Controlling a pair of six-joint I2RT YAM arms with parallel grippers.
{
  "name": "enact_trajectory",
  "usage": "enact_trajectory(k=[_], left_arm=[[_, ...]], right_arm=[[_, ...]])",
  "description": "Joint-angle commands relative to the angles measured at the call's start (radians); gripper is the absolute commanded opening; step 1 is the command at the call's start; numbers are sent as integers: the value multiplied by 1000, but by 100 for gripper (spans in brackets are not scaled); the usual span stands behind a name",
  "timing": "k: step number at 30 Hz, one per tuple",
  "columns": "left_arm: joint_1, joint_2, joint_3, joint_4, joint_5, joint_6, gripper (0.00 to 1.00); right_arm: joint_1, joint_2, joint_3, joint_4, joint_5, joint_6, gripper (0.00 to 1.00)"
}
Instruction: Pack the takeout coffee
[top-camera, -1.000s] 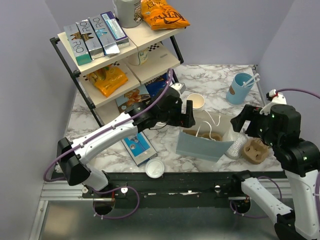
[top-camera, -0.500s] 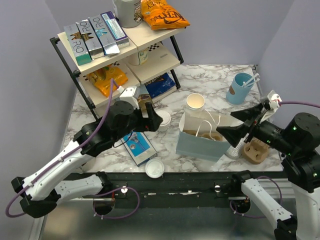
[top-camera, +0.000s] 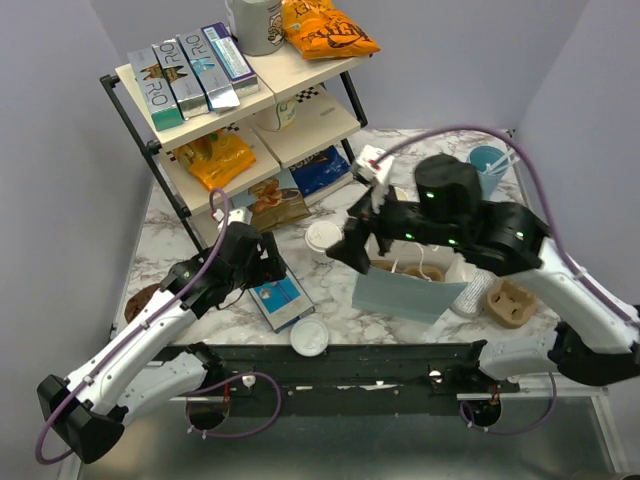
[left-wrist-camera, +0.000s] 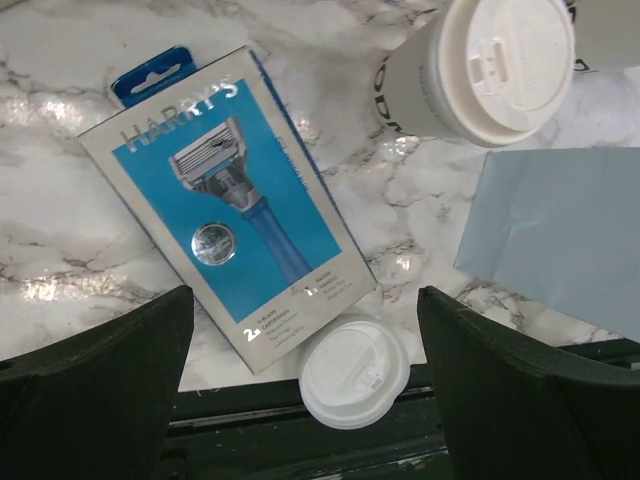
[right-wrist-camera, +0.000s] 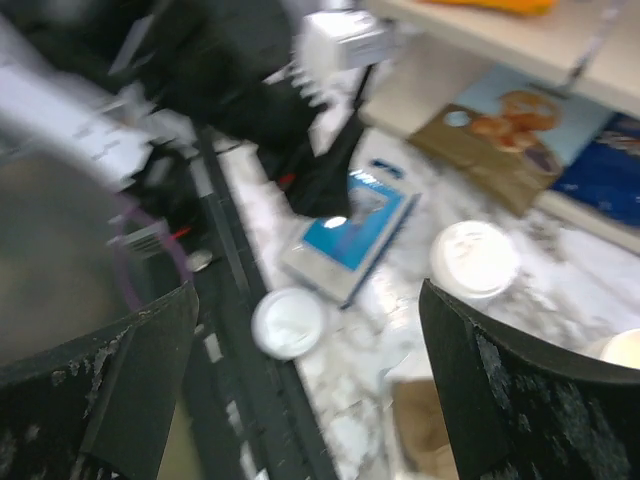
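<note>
The takeout coffee (top-camera: 323, 237) is a cream paper cup with a white sip lid, standing upright on the marble just left of the pale blue paper bag (top-camera: 405, 290). My left gripper (top-camera: 270, 263) hovers open over the blue razor box (top-camera: 280, 298); its wrist view shows the coffee (left-wrist-camera: 480, 65) at the upper right, apart from the fingers. My right gripper (top-camera: 345, 252) reaches leftward over the bag and stands open high above the table. In the blurred right wrist view, the coffee's lid (right-wrist-camera: 473, 258) lies ahead of the open gripper (right-wrist-camera: 305, 400).
A loose white lid (top-camera: 310, 337) lies at the table's near edge by the razor box (left-wrist-camera: 225, 205). A brown cup carrier (top-camera: 510, 303) sits right of the bag. A blue mug (top-camera: 482, 175) stands at the back right. A stocked shelf (top-camera: 250, 110) fills the back left.
My right arm has swung from the right edge across the bag toward the coffee. My left arm has drawn back to the left and nearer, over the razor box.
</note>
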Motion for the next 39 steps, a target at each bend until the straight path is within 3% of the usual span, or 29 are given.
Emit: enact_trajectory(k=[1, 8, 13, 16, 34, 39], left_arm=[[61, -108, -55, -53, -18, -50, 99], [115, -195, -99, -177, -116, -104, 99], [121, -247, -99, -201, -161, -153, 99], [120, -272, -96, -220, -178, -162, 99], [120, -270, -101, -185, -135, -113, 99], [120, -263, -104, -177, -132, -108, 99]], right_arm=[[24, 194, 157, -110, 402, 79, 100], [32, 443, 238, -135, 530, 202, 98], [44, 636, 341, -227, 666, 288, 91], [47, 708, 370, -242, 663, 319, 83], [28, 925, 401, -210, 628, 376, 54], [3, 936, 389, -198, 616, 389, 52]])
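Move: The lidded coffee cup stands about 19 cm ahead of my right hand, 3 cm to its left and 35 cm below. The razor box lies some 9 cm nearer to me than the cup and 11 cm left of it; the paper bag's middle is about 6 cm nearer and 21 cm right of the cup. The empty cup stack stands 8 cm beyond the cup and 16 cm right of it. From my left hand the lidded cup is roughly 10 cm ahead, 13 cm right and 12 cm below. I bring my right hand down about 25 cm and some 15 cm forward, with a lesser shift left, from high up towards the lidded cup, swinging its fingers from pointing left to pointing down and forward. They narrow from wide open to about half, still empty and short of the cup. My left hand, open and empty, draws about 8 cm left and slightly back, away from the cup, turning counter-clockwise. ##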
